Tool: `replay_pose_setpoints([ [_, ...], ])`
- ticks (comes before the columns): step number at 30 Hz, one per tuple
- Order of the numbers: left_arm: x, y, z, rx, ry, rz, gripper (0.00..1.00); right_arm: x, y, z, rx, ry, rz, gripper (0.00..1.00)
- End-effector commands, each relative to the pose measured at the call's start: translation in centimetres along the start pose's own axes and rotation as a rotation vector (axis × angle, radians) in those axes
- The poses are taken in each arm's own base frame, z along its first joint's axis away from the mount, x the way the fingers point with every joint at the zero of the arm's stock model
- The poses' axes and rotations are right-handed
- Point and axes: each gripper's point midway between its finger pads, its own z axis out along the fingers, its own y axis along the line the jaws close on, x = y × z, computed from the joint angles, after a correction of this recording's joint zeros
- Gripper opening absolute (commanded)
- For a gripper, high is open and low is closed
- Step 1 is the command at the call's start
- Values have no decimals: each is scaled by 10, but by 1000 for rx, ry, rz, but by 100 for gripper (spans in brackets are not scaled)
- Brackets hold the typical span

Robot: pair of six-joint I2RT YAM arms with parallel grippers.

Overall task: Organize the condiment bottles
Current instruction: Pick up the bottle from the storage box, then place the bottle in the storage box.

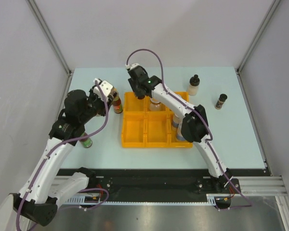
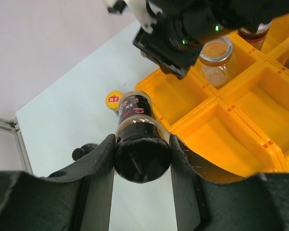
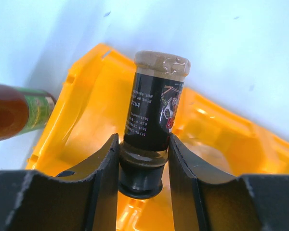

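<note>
My left gripper [image 2: 142, 147] is shut on the black cap of a dark-labelled spice jar [image 2: 135, 113], just off the back left corner of the yellow-orange tray [image 2: 221, 144]. In the top view this gripper [image 1: 109, 93] sits left of the tray [image 1: 135, 137]. My right gripper [image 3: 143, 144] is shut on the neck of a black-labelled spice jar [image 3: 154, 106], hanging over the tray's back left compartment [image 3: 86, 120]; from above it [image 1: 137, 89] is at that corner. A clear jar [image 2: 216, 58] stands in the back middle compartment.
A slim reddish bottle [image 1: 117, 105] stands by the tray's left edge. A green-labelled bottle [image 1: 87, 142] is under the left arm. A pale black-capped bottle [image 1: 194, 85] and a dark spice jar [image 1: 221, 101] stand back right. Blue-labelled shakers [image 1: 178, 129] fill the front right compartment.
</note>
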Motion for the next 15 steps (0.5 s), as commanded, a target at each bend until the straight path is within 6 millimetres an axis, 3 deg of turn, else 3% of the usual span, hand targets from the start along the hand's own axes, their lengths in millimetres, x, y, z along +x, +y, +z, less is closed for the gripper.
replay_pose_setpoints([
  [1, -15, -5, 15, 57, -51, 9, 0, -76, -48, -60, 43, -189, 62, 0],
  [9, -16, -12, 48, 133, -44, 25, 0, -103, -86, -86, 0, -252, 123, 0],
  [13, 3, -19, 86, 180, 28, -8, 0, -118, -111, -114, 7, -300, 138, 0],
  [15, 3, -18, 99, 187, 43, -18, 0, -117, -118, -119, 0, -300, 136, 0],
])
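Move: The left hand, already holding a bottle, is bound for the storage box's back-left compartment, roughly 15 cm ahead, 12 cm right and 31 cm below. The sauce bottle stands about 12 cm ahead, 4 cm right and 27 cm below. From the right hand, also holding a bottle, that compartment is some 3 cm back, 5 cm left and 15 cm below; the glass jar is 3 cm back, 5 cm right and 13 cm below. The right hand's destination can't be judged. The right hand keeps its pinch on the capped end of the bottle it already has out of the storage box and carries it up about 10 cm while swinging some 8 cm right and 5 cm forward, away from the back-left compartment and clearing the way. Meanwhile the left hand, its grip on the other bottle's black cap unchanged, speeds up downward, forward and right towards that same compartment, about 5 cm each way, tipping its fingers some 10 degrees further down and turning slightly clockwise. ##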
